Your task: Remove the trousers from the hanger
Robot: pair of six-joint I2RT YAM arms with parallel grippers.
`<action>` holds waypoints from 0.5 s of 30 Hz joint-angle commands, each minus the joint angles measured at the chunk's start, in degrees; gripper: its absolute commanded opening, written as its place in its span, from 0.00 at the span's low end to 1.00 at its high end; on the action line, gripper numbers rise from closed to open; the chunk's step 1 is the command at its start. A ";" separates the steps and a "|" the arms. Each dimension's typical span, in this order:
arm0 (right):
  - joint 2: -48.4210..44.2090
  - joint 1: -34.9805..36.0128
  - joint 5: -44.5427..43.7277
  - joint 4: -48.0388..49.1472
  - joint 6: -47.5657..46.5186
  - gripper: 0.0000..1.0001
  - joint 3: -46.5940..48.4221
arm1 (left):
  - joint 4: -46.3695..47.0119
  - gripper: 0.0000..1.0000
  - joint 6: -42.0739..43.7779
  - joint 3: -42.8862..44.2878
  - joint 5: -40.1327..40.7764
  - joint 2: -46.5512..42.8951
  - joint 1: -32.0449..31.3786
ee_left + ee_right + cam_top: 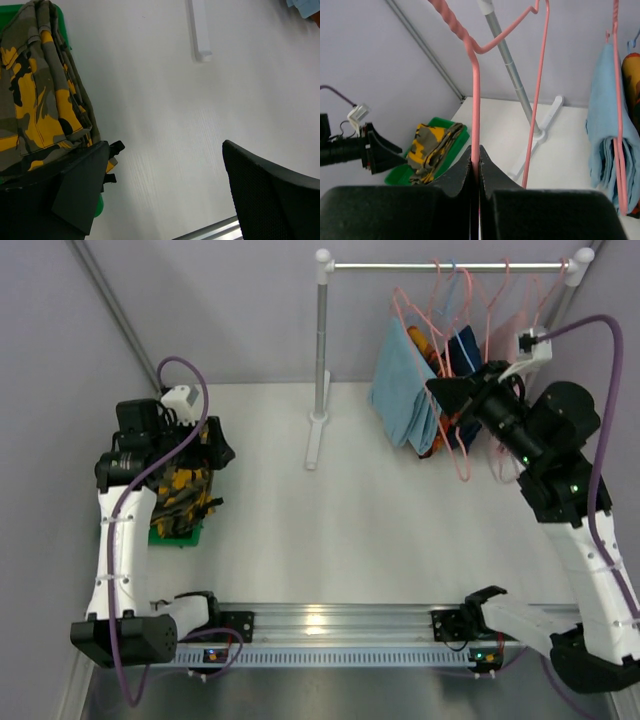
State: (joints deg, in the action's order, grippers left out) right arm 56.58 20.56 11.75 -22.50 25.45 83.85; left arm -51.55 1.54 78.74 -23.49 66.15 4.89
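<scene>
The trousers (183,490), camouflage yellow and olive-grey, lie folded in a green tray (165,536) at the left of the table. They also show in the left wrist view (35,95) and the right wrist view (432,145). My left gripper (214,446) is open and empty just beside them, its jaws wide apart over bare table (167,150). My right gripper (442,390) is shut on the thin pink wire of the hanger (475,100), which is bare and hangs by the rail's clothes (462,455). The pinch is seen close up in the right wrist view (475,150).
A white-footed rail stand (320,350) stands at the back middle. On its bar hang a light-blue garment (400,385), an orange printed garment (430,352), a dark blue one (466,350) and other pink hangers (500,300). An aluminium rail (330,625) runs along the near edge.
</scene>
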 commanded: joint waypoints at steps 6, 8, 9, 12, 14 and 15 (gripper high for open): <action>21.36 -0.17 -4.26 -1.67 3.20 0.00 17.29 | 1.45 0.99 -3.19 2.21 7.29 -1.20 0.04; 26.10 -0.25 -5.42 -2.28 3.29 0.00 20.19 | 1.63 0.99 -3.83 2.12 8.71 -1.02 0.04; 27.52 -0.25 -5.77 -2.11 3.29 0.00 22.56 | 1.54 0.99 -3.74 2.03 8.98 -1.11 0.04; 32.88 -0.25 -6.29 -1.41 2.67 0.00 26.62 | 1.80 0.99 -4.00 1.68 9.60 -1.20 0.04; 36.21 -0.17 -6.74 -0.53 1.80 0.00 29.07 | 2.42 0.99 -4.35 0.98 11.17 -1.72 0.04; 37.28 -0.17 -7.00 -0.26 1.62 0.00 29.87 | 2.85 0.99 -4.35 0.80 11.70 -1.81 0.12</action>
State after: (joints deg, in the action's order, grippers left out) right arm 92.09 20.56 6.70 -25.21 28.08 108.14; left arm -51.44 -1.61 78.74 -14.48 66.04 4.89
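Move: The empty pink hanger is already in the shut right gripper. Its target, the free left part of the rail, lies about 20 cm ahead of the right hand, 3 cm left and 7 cm above. The light blue trousers hang about 14 cm ahead, 2 cm right and 15 cm below; the rack's left post stands 20 cm ahead, 17 cm left. From the left hand the rail spot is some 20 cm ahead, 32 cm right and 26 cm higher. Carry the empty hanger with the right gripper briskly forward about 17 cm, easing leftwards some 5 cm, so that its hook comes to the rail left of the other hangers. After the first few centimetres sink about 5 cm too, tip the fingers down roughly 15 degrees, and keep the grip shut. Meanwhile drift the open, empty left hand a couple of centimetres left. ##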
